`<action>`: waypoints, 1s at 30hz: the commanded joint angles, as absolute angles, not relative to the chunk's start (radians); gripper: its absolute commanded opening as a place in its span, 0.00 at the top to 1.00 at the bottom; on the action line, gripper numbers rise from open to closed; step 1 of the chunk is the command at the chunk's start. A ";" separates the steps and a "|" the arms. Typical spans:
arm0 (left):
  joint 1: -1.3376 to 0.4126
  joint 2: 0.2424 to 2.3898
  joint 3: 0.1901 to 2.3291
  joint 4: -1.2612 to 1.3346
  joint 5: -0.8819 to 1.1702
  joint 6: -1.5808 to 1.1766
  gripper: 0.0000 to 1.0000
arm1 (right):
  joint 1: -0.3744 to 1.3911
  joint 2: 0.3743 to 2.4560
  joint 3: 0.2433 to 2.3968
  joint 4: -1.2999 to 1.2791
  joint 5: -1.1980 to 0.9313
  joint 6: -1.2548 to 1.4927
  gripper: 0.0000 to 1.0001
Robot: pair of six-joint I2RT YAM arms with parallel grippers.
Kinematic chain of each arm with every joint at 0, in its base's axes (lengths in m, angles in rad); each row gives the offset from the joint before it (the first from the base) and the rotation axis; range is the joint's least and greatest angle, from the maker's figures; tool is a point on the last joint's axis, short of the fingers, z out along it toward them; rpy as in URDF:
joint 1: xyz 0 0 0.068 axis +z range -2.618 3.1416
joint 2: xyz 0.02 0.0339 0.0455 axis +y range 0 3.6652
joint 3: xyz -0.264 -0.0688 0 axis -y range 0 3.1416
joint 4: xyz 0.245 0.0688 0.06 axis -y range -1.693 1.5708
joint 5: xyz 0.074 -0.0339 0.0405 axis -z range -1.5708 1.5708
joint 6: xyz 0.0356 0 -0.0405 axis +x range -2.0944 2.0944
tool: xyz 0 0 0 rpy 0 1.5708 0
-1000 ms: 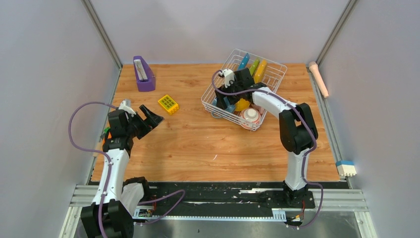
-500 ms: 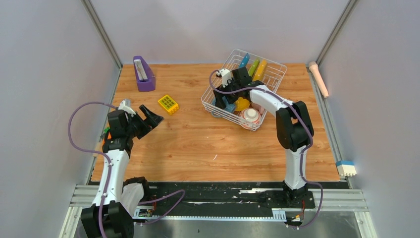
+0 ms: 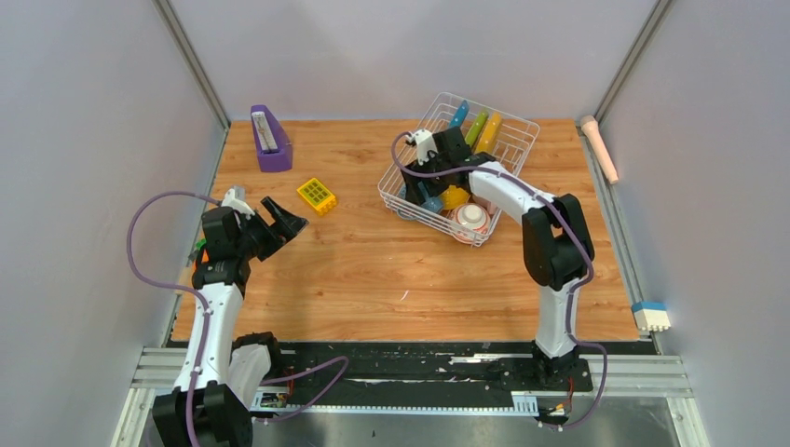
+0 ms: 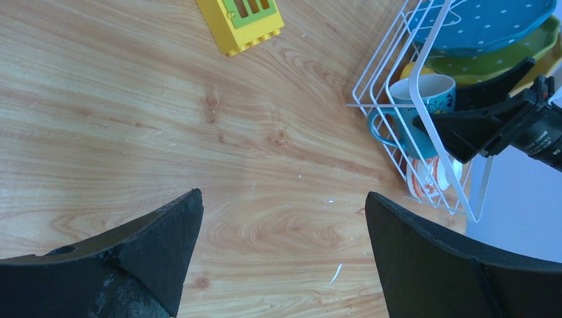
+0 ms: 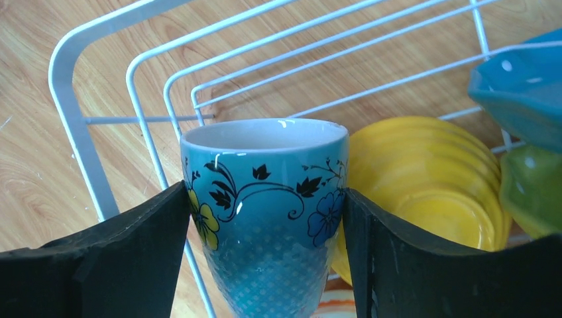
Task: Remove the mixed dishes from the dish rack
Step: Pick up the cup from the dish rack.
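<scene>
The white wire dish rack (image 3: pixel 510 152) stands at the back right of the table. Blue (image 3: pixel 458 115), green (image 3: pixel 477 124) and yellow (image 3: pixel 490 131) plates stand upright in it. A yellow bowl (image 3: pixel 456 196) and a red-and-white patterned bowl (image 3: pixel 472 219) lie at its near end. My right gripper (image 5: pixel 264 192) reaches into the rack's left corner. Its fingers press both sides of a blue flowered cup (image 5: pixel 265 159), which lies on its side next to the yellow bowl (image 5: pixel 424 185). My left gripper (image 4: pixel 283 199) hangs open over bare wood at the left, holding nothing.
A yellow grid block (image 3: pixel 317 196) and a purple wedge holder (image 3: pixel 270 140) sit at the back left. A pink cylinder (image 3: pixel 599 147) lies along the right rail. A blue-and-white block (image 3: pixel 650 317) sits outside the table's right edge. The rack's wire wall (image 5: pixel 73 126) stands close to the cup.
My right gripper has drawn its fingers in until they touch the blue cup, and its arm has shifted slightly. The left arm has not moved.
</scene>
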State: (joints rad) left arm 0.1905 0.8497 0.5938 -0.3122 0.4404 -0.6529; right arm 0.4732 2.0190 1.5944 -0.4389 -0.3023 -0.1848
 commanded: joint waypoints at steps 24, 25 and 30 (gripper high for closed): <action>0.146 0.838 0.618 0.010 0.718 -0.790 0.00 | 0.468 1.491 1.186 0.109 -0.192 -0.025 1.00; 0.123 0.843 0.617 0.042 0.744 -0.813 0.00 | 0.469 1.471 1.169 0.125 -0.214 -0.031 1.00; -0.021 0.879 0.677 0.164 0.770 -0.808 0.00 | 0.467 1.368 1.085 0.172 -0.444 -0.092 1.00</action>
State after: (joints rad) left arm 0.0792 0.8547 0.5987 -0.0036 0.6960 -0.7906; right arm 0.4671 1.4811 1.1278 -0.0006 -0.2241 -0.0540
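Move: Between the right fingers already, low in the rack's near-left end, the cup has its middle roughly 2 cm below the hand point. The yellow stack stands about 6 cm to the right, level with it fore and aft and some 3 cm lower; the red-and-white cup is about 10 cm right, 5 cm back and 4 cm lower. The blue plate lies some 15 cm ahead and 6 cm right, at about hand height. From the left hand, the cup is about 13 cm ahead, 29 cm right and 7 cm lower. Lifting the cup up out of the rack in its unchanged grip, the right hand first eases back, right and up from the rack's side wires, then climbs ever faster, about 13 cm in all, still drawing back a little, its fingers swinging up some 30 degrees towards level. The left hand, open, starts late and goes about 7 cm right and 7 up towards the cup, turning clockwise and tipping its fingers up. ##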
